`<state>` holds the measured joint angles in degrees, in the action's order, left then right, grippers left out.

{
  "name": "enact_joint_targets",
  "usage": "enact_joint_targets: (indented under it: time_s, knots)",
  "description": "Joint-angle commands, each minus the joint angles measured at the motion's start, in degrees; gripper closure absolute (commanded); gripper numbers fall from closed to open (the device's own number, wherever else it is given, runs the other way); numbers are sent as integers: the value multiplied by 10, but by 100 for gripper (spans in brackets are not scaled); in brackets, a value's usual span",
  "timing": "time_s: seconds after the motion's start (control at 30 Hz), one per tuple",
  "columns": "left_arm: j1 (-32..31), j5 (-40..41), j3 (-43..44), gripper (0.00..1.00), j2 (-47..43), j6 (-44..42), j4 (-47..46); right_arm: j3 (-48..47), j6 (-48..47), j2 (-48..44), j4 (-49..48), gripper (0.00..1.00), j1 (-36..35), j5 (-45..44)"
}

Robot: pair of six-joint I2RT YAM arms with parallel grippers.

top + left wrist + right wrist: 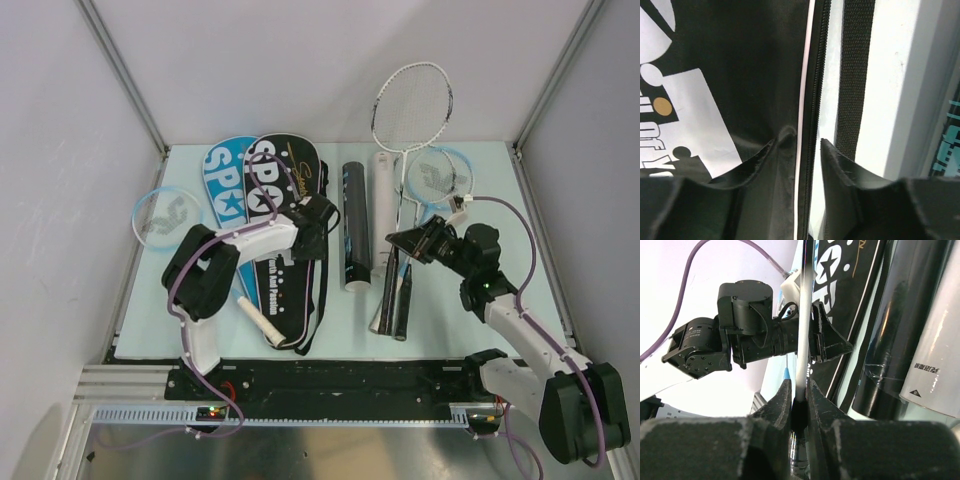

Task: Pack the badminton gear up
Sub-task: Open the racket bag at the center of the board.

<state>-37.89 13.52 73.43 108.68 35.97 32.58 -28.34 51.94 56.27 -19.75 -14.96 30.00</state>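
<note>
The black "SPORT" cover (285, 215) lies flat, overlapping the blue cover (222, 180). My left gripper (315, 225) hangs over the black cover's right edge. In the left wrist view that gripper (799, 142) is open, its jaws straddling the cover's zipper (812, 100), with table showing beside the right jaw. My right gripper (410, 243) is shut on a racket's white shaft (802, 340) just above its black handle (392, 300). A black tube (353, 225) and a white tube (383, 205) lie between the two grippers.
The held racket's head shows against the back wall. A blue-framed racket head (440, 175) lies by the right gripper. Another racket (165, 215) lies at the left, its white handle (255, 315) near the front. The cover's black strap (855, 75) runs beside the zipper.
</note>
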Motion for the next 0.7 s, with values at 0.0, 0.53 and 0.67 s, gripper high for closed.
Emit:
enact_joint_targets:
  time_s: [0.0, 0.53, 0.67]
  knots:
    - [-10, 54, 25, 61, 17, 2, 27, 4, -9, -13, -51, 100, 10, 12]
    - [-17, 83, 30, 100, -1, 8, 53, 8, -6, -6, -38, 100, 12, 25]
    - [-13, 63, 32, 100, -53, 22, 53, 12, 8, -5, -23, 100, -4, 43]
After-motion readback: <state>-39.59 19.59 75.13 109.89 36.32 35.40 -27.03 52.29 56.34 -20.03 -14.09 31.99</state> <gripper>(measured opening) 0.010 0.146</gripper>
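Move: The zipped right-hand edge of the black racket bag, with its pink piping, already lies between the left hand's half-open fingertips, about 1 cm below. From there the bag's middle is some 8 cm to the left and 4 cm farther out; the black tube lies about 9 cm to the right and 10 cm ahead, and the bag strap 4 cm to the right. The right hand, still gripping a racket, has that zipped edge roughly 20 cm to its left, 5 cm ahead and 20 cm below. Staying low over the bag, the left hand eases less than 1 cm to its left and a touch down while rolling about 5 degrees, left side rising, and shuts its fingers from about half open until they pinch the piping at the zipped edge. Only once they are shut does it start to come up, by under half a centimetre, while the right hand keeps its shut grip on the racket, having sunk about 1 cm. ##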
